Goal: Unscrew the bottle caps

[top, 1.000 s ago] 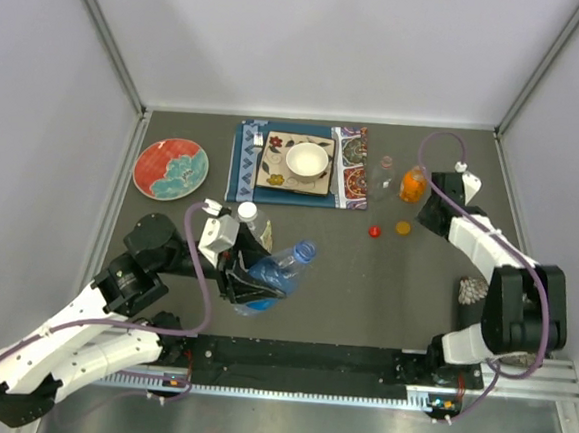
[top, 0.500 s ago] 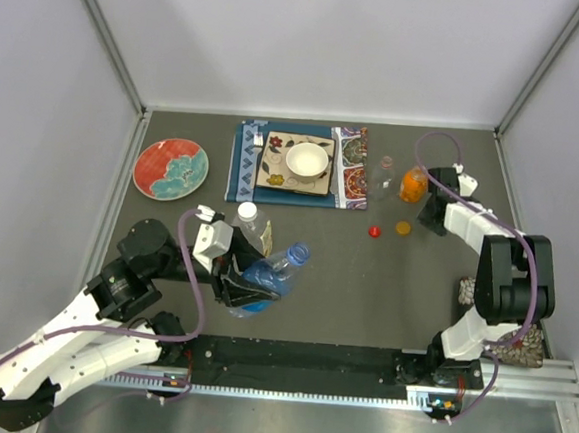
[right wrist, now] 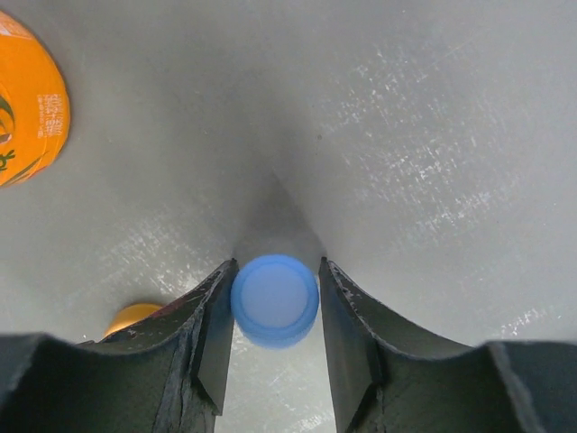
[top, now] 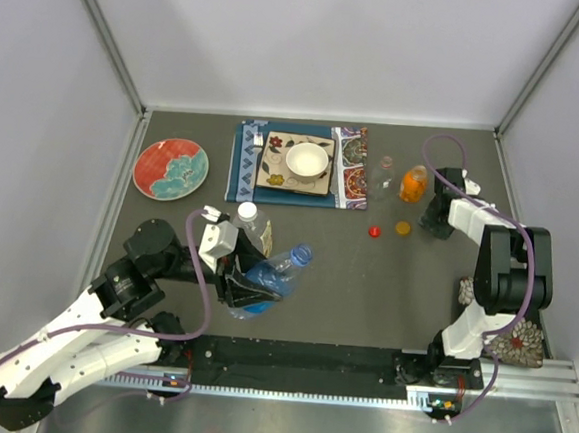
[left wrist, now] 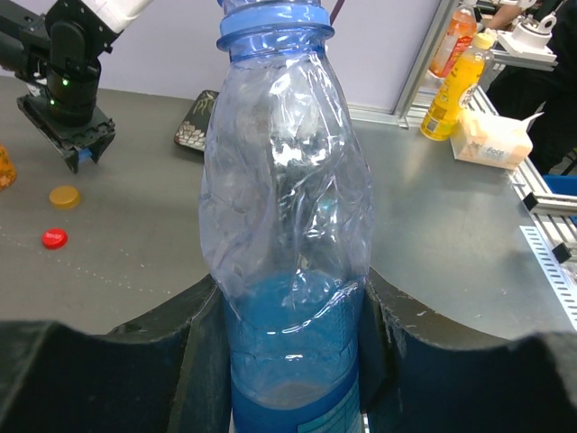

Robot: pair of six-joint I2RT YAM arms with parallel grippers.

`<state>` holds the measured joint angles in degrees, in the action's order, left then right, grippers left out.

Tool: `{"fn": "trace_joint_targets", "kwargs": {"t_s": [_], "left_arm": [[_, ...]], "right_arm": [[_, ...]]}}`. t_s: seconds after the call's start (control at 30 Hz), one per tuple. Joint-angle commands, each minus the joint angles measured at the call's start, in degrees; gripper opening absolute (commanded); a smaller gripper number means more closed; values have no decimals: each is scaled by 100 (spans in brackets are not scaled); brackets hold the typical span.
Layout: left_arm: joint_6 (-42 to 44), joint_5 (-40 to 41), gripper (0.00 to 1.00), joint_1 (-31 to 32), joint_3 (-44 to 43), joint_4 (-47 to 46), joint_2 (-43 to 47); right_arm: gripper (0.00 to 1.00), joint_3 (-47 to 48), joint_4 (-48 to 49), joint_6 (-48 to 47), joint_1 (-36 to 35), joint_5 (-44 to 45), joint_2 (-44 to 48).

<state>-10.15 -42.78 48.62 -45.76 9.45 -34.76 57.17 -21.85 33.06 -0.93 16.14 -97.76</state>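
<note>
My left gripper is shut on the lower body of the blue-tinted bottle, which leans toward the right. In the left wrist view that bottle has a bare, capless neck. My right gripper points down at the table right of the orange bottle. The blue cap sits between its fingers, against the left one, with a thin gap to the right one. An orange cap and a red cap lie loose on the table. A wide clear bottle keeps its white cap. A slim clear bottle stands by the orange one.
A white bowl rests on patterned mats at the back. A red plate lies at the back left. Patterned items lie near the right arm's base.
The right gripper came down and turned a little right of the orange bottle, and its jaws eased apart slightly. The left arm shifted a little with the bottle.
</note>
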Motion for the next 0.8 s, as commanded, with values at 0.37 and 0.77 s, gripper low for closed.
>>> {"fn": "trace_joint_targets", "kwargs": {"t_s": [0.37,0.77], "left_arm": [[-83,-72,42,-28,76,-321,31],[-39,68,44,-28,49,-383,-162]], "right_arm": [[51,137,-136,34,49,-138,125],[60,1226,-927,368,-135,-480,2602]]}}
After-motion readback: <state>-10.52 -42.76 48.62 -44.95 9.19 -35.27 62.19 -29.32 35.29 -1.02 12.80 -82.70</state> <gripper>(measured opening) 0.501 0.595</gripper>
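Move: The blue cap is already between the right fingertips, right at the hand point and close above the table where it is to be left. The orange cap lies about 6 cm to the left and level with it, the red cap some 13 cm left and 2 cm nearer, and the orange bottle stands roughly 8 cm farther out and 5 cm left. From the left hand, the blue cap is about 30 cm ahead, 36 cm right and 31 cm below. Open the right fingers to let go of the blue cap, holding the hand almost still beside the orange cap. Then, opening a little wider, lift the hand away from the cap, slowly at first and then fast, straight up about 11 cm, tipping the fingers some 15 degrees outward as it rises. ##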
